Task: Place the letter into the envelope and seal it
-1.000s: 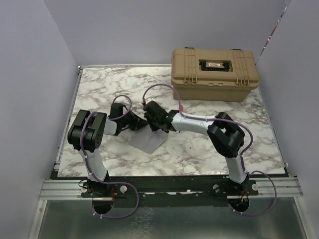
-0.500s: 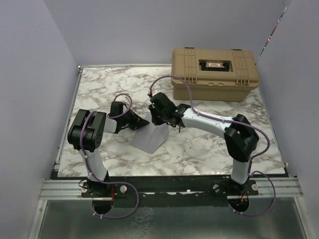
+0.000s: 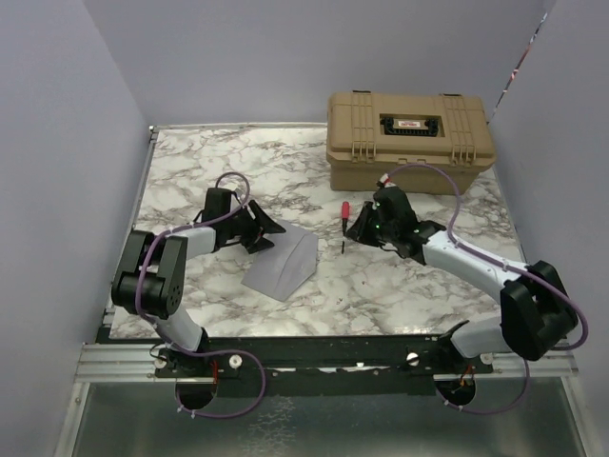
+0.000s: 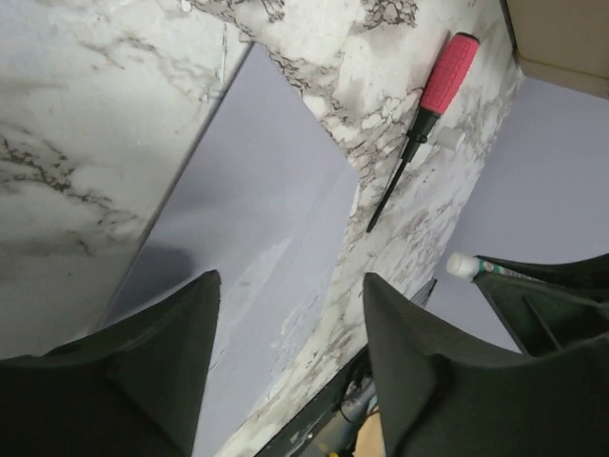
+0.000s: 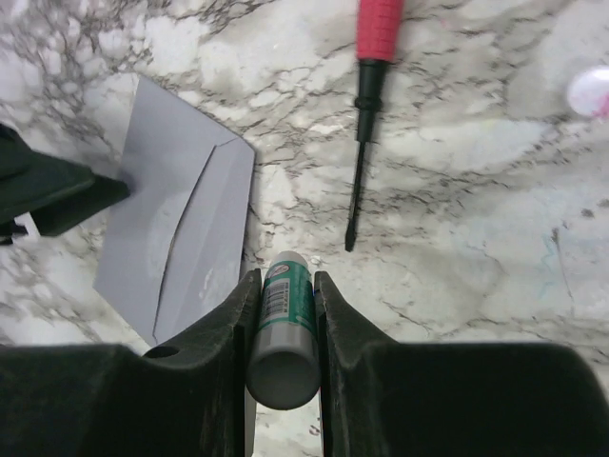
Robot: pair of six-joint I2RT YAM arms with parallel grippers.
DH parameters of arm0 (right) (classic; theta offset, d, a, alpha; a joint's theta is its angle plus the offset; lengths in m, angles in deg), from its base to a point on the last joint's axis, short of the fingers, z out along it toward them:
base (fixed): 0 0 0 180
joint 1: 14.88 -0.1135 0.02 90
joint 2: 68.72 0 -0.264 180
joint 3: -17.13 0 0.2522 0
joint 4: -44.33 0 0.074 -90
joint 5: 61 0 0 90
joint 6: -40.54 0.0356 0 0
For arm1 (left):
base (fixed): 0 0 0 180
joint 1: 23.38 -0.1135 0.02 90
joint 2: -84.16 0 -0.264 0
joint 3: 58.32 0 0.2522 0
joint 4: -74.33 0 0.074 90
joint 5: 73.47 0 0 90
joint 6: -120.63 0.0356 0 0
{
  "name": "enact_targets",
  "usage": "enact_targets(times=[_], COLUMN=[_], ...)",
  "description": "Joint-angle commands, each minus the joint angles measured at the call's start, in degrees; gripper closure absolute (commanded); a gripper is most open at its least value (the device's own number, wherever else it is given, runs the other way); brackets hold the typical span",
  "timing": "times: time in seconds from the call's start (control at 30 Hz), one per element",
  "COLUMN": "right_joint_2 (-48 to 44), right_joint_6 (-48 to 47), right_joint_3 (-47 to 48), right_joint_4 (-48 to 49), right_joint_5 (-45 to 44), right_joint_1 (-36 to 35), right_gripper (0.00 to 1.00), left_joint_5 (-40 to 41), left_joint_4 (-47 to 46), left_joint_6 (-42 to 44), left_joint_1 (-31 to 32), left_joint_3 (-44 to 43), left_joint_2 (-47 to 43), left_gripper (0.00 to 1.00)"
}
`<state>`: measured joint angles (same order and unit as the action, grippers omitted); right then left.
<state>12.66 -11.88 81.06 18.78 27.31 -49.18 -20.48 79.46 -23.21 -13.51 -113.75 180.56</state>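
The grey envelope (image 3: 283, 265) lies flat on the marble table, flap side up in the right wrist view (image 5: 181, 228). It also fills the left wrist view (image 4: 257, 219). The tan letter is not in view. My left gripper (image 3: 270, 228) is open, its fingertips low at the envelope's far left edge; its jaws stand wide apart (image 4: 290, 314). My right gripper (image 3: 360, 227) is right of the envelope, apart from it, and shut on a green-and-white glue stick (image 5: 285, 314) with its white tip pointing forward.
A red-handled screwdriver (image 3: 342, 224) lies between the envelope and my right gripper, and shows in the right wrist view (image 5: 366, 95). A big tan hard case (image 3: 409, 138) stands at the back right. A small pale round cap (image 5: 590, 90) lies on the table.
My right arm has pulled back from over the envelope to the right, carrying the glue stick. The screwdriver is now uncovered. My left arm has stretched out lower, its gripper still at the envelope.
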Motion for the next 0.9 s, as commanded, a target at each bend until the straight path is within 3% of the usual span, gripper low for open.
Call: enact_targets(times=[0.0, 0.2, 0.4, 0.67, 0.87], right_joint_2=[-5.1, -3.1, 1.8, 8.5, 11.7], right_joint_6=[11.3, 17.3, 20.3, 21.6, 23.8], right_joint_3=[-7.8, -13.7, -16.1, -14.7, -14.1], right_joint_4=[9.5, 20.9, 28.7, 29.2, 26.4], right_joint_5=[8.6, 14.1, 17.3, 16.7, 15.7], right_joint_1=[5.9, 12.7, 16.3, 19.2, 20.1], right_gripper=[0.96, 0.85, 0.84, 0.81, 0.69], left_joint_5=[2.5, 10.5, 14.4, 18.9, 23.0], left_joint_4=[10.4, 17.2, 18.7, 21.5, 24.6], left_joint_6=[8.3, 14.6, 16.6, 20.6, 23.8], left_joint_1=[0.2, 0.2, 0.2, 0.2, 0.2], left_joint_3=[-1.2, -2.1, -2.2, -3.8, -4.5], left_joint_2=[-6.1, -8.0, -7.4, -7.1, -7.9], left_gripper=[0.33, 0.24, 0.19, 0.14, 0.03])
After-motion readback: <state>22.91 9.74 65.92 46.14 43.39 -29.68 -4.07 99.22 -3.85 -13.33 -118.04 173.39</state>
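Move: The left hand, empty, is over the upper part of the envelope, whose middle lies some 4 cm back, 1 cm to its right and 5 cm below. The right hand holds the glue stick and takes it to a bare spot about 4 cm ahead, 6 cm to its right and 9 cm down. The white cap stands roughly 8 cm ahead and 7 cm right of that hand, the screwdriver about 6 cm ahead and 2 cm left. Swinging right first, then forward and steadily down, the right hand carries the glue stick away from the screwdriver towards the bare table just short of the white cap, dropping about 7 cm and rolling some 35 degrees clockwise; its fingers keep hold. Meanwhile the left hand shifts about 5 cm left to the envelope's left edge, its fingers opening wide and tipping steeper down. ##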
